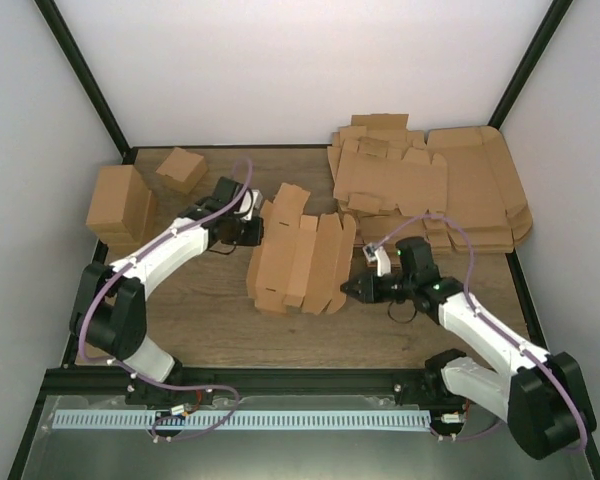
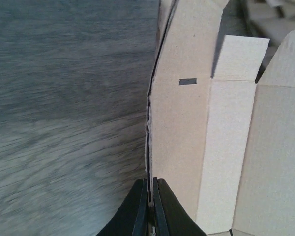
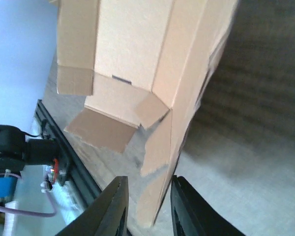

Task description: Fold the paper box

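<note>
The paper box (image 1: 300, 260) is a brown die-cut cardboard sheet, partly folded, with its creased panels standing up in the middle of the table. My left gripper (image 1: 256, 231) is at its left edge. In the left wrist view the black fingertips (image 2: 150, 189) are shut on the thin cardboard edge (image 2: 179, 128). My right gripper (image 1: 350, 289) is at the box's lower right corner. In the right wrist view its jaws (image 3: 148, 183) stand apart, with a hanging flap (image 3: 157, 167) of the box between them and a gap on the left side.
A stack of flat cardboard sheets (image 1: 430, 185) lies at the back right. A small cube-like brown box (image 1: 181, 168) and a taller brown box (image 1: 120, 205) stand at the back left. A black rail (image 1: 280, 378) runs along the near edge.
</note>
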Controlling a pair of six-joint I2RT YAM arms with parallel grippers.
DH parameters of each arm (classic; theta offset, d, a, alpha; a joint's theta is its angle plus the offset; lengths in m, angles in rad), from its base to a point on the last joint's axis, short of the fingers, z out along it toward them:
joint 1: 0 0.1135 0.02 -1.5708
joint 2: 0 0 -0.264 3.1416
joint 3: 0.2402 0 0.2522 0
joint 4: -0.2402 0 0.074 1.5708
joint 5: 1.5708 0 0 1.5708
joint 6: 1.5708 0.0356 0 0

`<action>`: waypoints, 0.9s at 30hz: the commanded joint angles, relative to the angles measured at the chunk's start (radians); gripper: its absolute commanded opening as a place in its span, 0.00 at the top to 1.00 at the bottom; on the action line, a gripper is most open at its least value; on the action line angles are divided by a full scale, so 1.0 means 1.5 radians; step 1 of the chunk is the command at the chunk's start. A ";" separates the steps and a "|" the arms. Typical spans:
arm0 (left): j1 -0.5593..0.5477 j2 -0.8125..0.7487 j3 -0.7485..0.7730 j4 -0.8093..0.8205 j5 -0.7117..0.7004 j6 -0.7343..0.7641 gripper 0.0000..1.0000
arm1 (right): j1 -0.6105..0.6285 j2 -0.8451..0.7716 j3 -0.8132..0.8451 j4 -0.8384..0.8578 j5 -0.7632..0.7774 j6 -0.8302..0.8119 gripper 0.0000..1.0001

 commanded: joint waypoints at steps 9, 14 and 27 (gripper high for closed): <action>-0.236 0.186 0.201 -0.371 -0.428 0.171 0.96 | 0.026 -0.105 -0.037 -0.034 0.101 0.086 0.37; -0.305 0.205 0.219 -0.369 -0.483 0.185 0.96 | 0.026 -0.052 -0.008 -0.028 0.137 0.063 0.35; -0.382 0.139 0.212 -0.313 -0.626 0.267 0.96 | 0.026 0.004 -0.039 0.065 0.063 0.026 0.32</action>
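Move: The left fingers still pinch the paper box's left edge; the box's middle is about 10 cm to their right, 4 cm back and 7 cm lower. From the right hand that middle is about 8 cm ahead, 12 cm left and 7 cm below. The rounded flap panel along the box's right side has its middle some 6 cm ahead of the right hand, 3 cm left and 5 cm below. The stack of flat sheets is about 23 cm ahead of that hand, 16 cm right and 9 cm below. Rolling over with its left side rising some 60 degrees and swinging clockwise, the left hand keeps its pinch and draws the box's edge back and right about 7 cm, dipping 5 cm before climbing most of that back. The right fingers, just parting, open wide off the rounded flap panel; that hand draws back, returns forward and ends slightly lower. ##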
